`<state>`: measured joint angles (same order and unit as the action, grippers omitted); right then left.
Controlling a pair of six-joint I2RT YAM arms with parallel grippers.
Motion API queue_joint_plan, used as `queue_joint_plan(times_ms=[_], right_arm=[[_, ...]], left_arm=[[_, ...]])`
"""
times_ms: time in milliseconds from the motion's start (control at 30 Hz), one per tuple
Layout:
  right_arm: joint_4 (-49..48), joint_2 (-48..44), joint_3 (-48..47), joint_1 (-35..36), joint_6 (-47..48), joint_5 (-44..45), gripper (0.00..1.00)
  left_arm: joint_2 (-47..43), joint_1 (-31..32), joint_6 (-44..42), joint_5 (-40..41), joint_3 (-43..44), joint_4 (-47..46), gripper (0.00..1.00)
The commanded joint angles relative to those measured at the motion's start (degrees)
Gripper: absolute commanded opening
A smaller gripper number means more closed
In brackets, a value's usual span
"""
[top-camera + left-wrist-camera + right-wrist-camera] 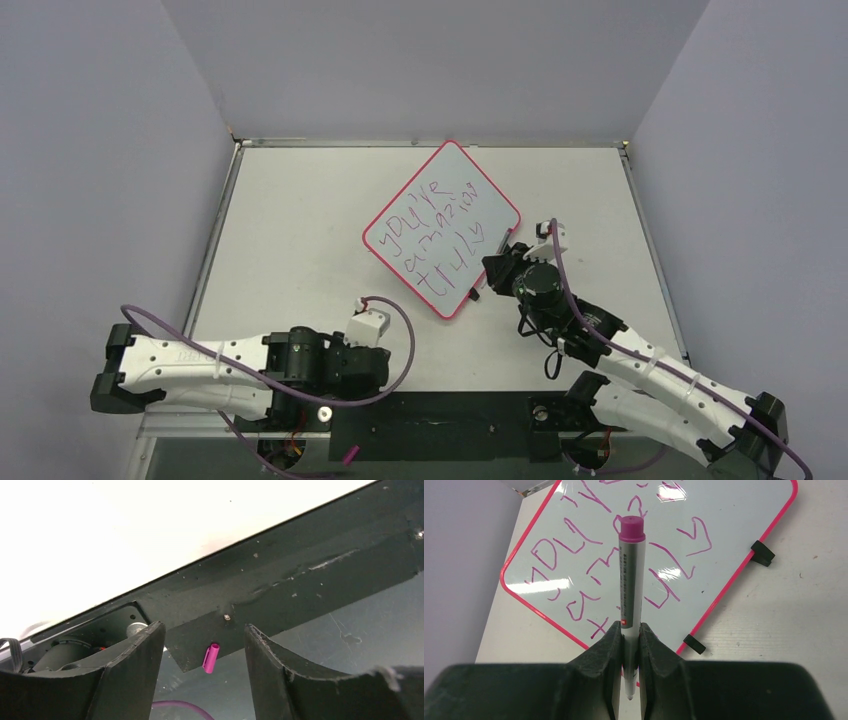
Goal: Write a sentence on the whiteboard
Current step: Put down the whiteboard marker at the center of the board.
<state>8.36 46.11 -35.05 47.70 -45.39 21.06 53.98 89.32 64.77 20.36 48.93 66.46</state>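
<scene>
The whiteboard (452, 176) with its red-pink rim lies turned like a diamond at the table's middle back. The sentence (436, 235) runs across it in three lines of purple scrawl. My right gripper (499, 262) hangs at the board's lower right edge, shut on a grey marker pen (631, 580). The pen's magenta end points out over the whiteboard (734, 520) and the sentence (589, 575); the right gripper (628, 630) clamps its lower barrel. My left gripper (383, 365) lies low near the arm bases, and in its wrist view the left gripper (202, 627) is open and holds nothing.
A magenta pen cap (210, 658) lies on the surface beyond the black mounting plate (300, 580); it is the same pen cap (350, 455) seen at the bottom edge. Two black clips (762, 553) (694, 644) sit at the board's right rim. Grey walls close in the table.
</scene>
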Motion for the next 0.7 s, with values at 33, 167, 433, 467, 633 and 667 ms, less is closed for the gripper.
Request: queue_joint_plan(times_ms=[33,167,433,467,633,667], right_arm=[[-1.14,1.77,-2.48,0.28,0.7,3.13,0.0],[-1.82,5.42,-2.79,0.01,-0.25,4.21,0.0],[6.65,11.67,7.32,-12.73,-14.26,-6.14,0.0],[6.7,12.57,8.04,-13.45,-15.05,-6.7,0.0],[2.09,22.5,12.87,-16.5,-16.19,-11.54,0.0],[1.7,23.53,12.84,-17.29,-16.11,-11.8,0.0]], left_arm=[[-0.15,-7.08,-6.09,-0.07,2.33,-1.43,0.57],[1.54,-19.45,-14.79,-2.96,1.26,-12.55,0.57],[7.13,-32.97,-26.34,-7.66,-1.16,-21.16,0.57],[6.54,-35.09,-27.41,-8.39,-2.16,-22.88,0.57],[4.36,-40.81,-30.57,-12.53,-4.62,-26.68,0.57],[3.98,-41.97,-31.13,-12.97,-4.82,-27.01,0.57]])
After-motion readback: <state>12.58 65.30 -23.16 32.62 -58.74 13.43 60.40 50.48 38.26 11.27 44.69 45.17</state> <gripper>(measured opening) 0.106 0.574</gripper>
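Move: Under and to the right of the right hand, which holds the marker upright, lies the bare table spot that the hand goes for: level with it fore and aft, about 7 cm right and 20 cm below. The whiteboard's centre is some 16 cm ahead and 12 cm left; its nearer black clip is about 3 cm ahead and 4 cm left, the farther one 13 cm ahead and 3 cm right. From the left hand the spot is roughly 20 cm ahead and 36 cm right. Sinking slowly at first, then fast, the right hand carries the marker down about 17 cm and, late on, some 7 cm right, away from the whiteboard to just above the bare table. Its fingers tip down some 30 degrees, turn a little clockwise and keep their grip. Meanwhile the left hand, empty and still half open, travels forward about 13 cm from the table's front edge. ##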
